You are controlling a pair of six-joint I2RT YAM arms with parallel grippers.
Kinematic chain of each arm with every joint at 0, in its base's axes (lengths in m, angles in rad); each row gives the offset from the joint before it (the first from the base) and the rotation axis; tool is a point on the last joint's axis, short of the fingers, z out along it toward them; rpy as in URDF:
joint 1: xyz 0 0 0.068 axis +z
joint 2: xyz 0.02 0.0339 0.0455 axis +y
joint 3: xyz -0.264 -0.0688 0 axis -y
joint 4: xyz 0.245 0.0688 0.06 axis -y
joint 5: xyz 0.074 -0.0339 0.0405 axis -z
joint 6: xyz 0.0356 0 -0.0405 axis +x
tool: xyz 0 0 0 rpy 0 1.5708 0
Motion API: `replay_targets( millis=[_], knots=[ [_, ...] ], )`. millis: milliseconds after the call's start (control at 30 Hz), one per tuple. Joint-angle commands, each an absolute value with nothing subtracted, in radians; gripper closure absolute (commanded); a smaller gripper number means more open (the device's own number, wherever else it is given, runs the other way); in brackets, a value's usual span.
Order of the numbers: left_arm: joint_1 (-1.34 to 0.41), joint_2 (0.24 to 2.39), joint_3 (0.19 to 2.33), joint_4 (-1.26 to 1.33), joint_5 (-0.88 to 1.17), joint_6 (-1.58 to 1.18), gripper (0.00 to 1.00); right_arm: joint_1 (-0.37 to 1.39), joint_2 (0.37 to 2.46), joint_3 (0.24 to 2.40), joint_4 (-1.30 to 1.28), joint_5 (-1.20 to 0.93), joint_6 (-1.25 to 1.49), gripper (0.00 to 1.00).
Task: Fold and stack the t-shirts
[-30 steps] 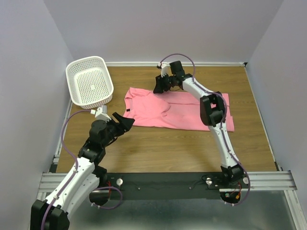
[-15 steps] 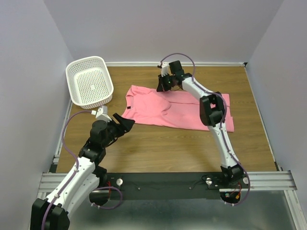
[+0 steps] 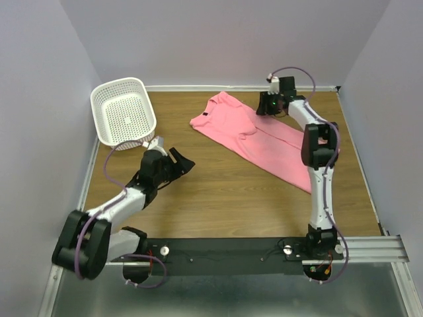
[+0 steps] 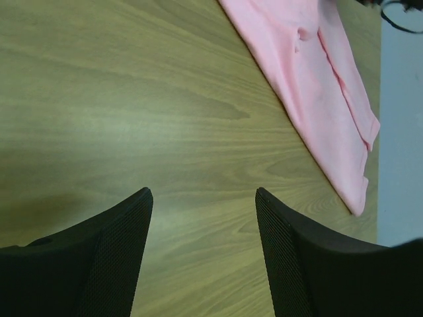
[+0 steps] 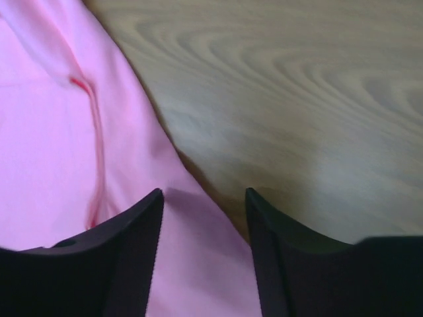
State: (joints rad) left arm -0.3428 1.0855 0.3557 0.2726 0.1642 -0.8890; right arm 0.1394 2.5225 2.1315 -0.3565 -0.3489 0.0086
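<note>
The pink t-shirt [image 3: 264,142] lies spread on the wooden table as a slanted band, running from the far middle toward the right. My right gripper [image 3: 262,108] sits at its far edge. In the right wrist view that gripper [image 5: 204,192] is open, with the t-shirt's edge [image 5: 59,132] lying flat under and between its fingers. My left gripper [image 3: 186,160] hovers low over bare wood left of the t-shirt. In the left wrist view it [image 4: 202,193] is open and empty, and the t-shirt [image 4: 317,72] lies ahead to the right.
A white perforated basket [image 3: 117,83] stands tilted at the far left corner, just beyond the left arm. Grey walls close the table on three sides. Bare wood shows between the t-shirt and the arms' bases.
The t-shirt has been dragged from lying straight across to a slant, its right end pulled nearer. My right gripper moved right along the far edge and reopened. My left arm dropped lower.
</note>
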Motion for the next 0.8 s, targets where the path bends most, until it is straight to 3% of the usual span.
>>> replay_targets(
  millis=[0,200,433,500,600,700,767],
  knots=[
    [-0.368,1.352,0.514,0.429,0.213,-0.838,0.29,0.101,2.337,1.97,-0.382,-0.327,-0.106,0.38],
    [-0.393,1.753,0.803,0.411,0.155,-0.886,0.42,0.026,1.969,1.625,-0.382,-0.523,-0.3,0.25],
    [-0.391,1.991,1.128,0.119,0.011,-0.95,0.44,0.026,1.593,1.289,-0.38,-0.652,-0.325,0.24],
    [-0.388,2.069,1.205,0.033,-0.021,-0.959,0.53,0.028,1.54,1.234,-0.38,-0.682,-0.315,0.24],
    [-0.384,2.138,1.337,-0.081,-0.018,-0.937,0.54,0.028,1.474,1.19,-0.379,-0.712,-0.307,0.24],
    [-0.374,2.178,1.397,-0.129,-0.023,-0.907,0.72,0.025,1.418,1.148,-0.379,-0.718,-0.31,0.24],
    [-0.367,2.191,1.427,-0.153,-0.025,-0.881,0.79,0.026,1.39,1.131,-0.38,-0.715,-0.314,0.24]
  ],
)
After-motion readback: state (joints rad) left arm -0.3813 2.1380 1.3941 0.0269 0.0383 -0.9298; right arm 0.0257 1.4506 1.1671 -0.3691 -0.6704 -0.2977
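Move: The t-shirt's near-left edge, where the left fingers will close, is about 22 cm ahead of the left hand, 8 cm right and 7 cm below. The shirt's black tag lies some 11 cm beyond that spot, and the white basket 30 cm ahead and 27 cm left of the hand. The right hand is low over the shirt's far edge; the near-right corner lies about 42 cm back and 17 cm right, with the rumpled fold 13 cm back and 6 cm left. Forward and somewhat right, the left hand sweeps about 21 cm out to the t-shirt's near-left edge, sinking some 6 cm mostly midway and tipping down a little; its open fingers narrow and nip the edge. The right hand withdraws from the far edge, first swinging right and back, then rising about 16 cm as it draws back over the shirt, opening wider and turning counter-clockwise. ##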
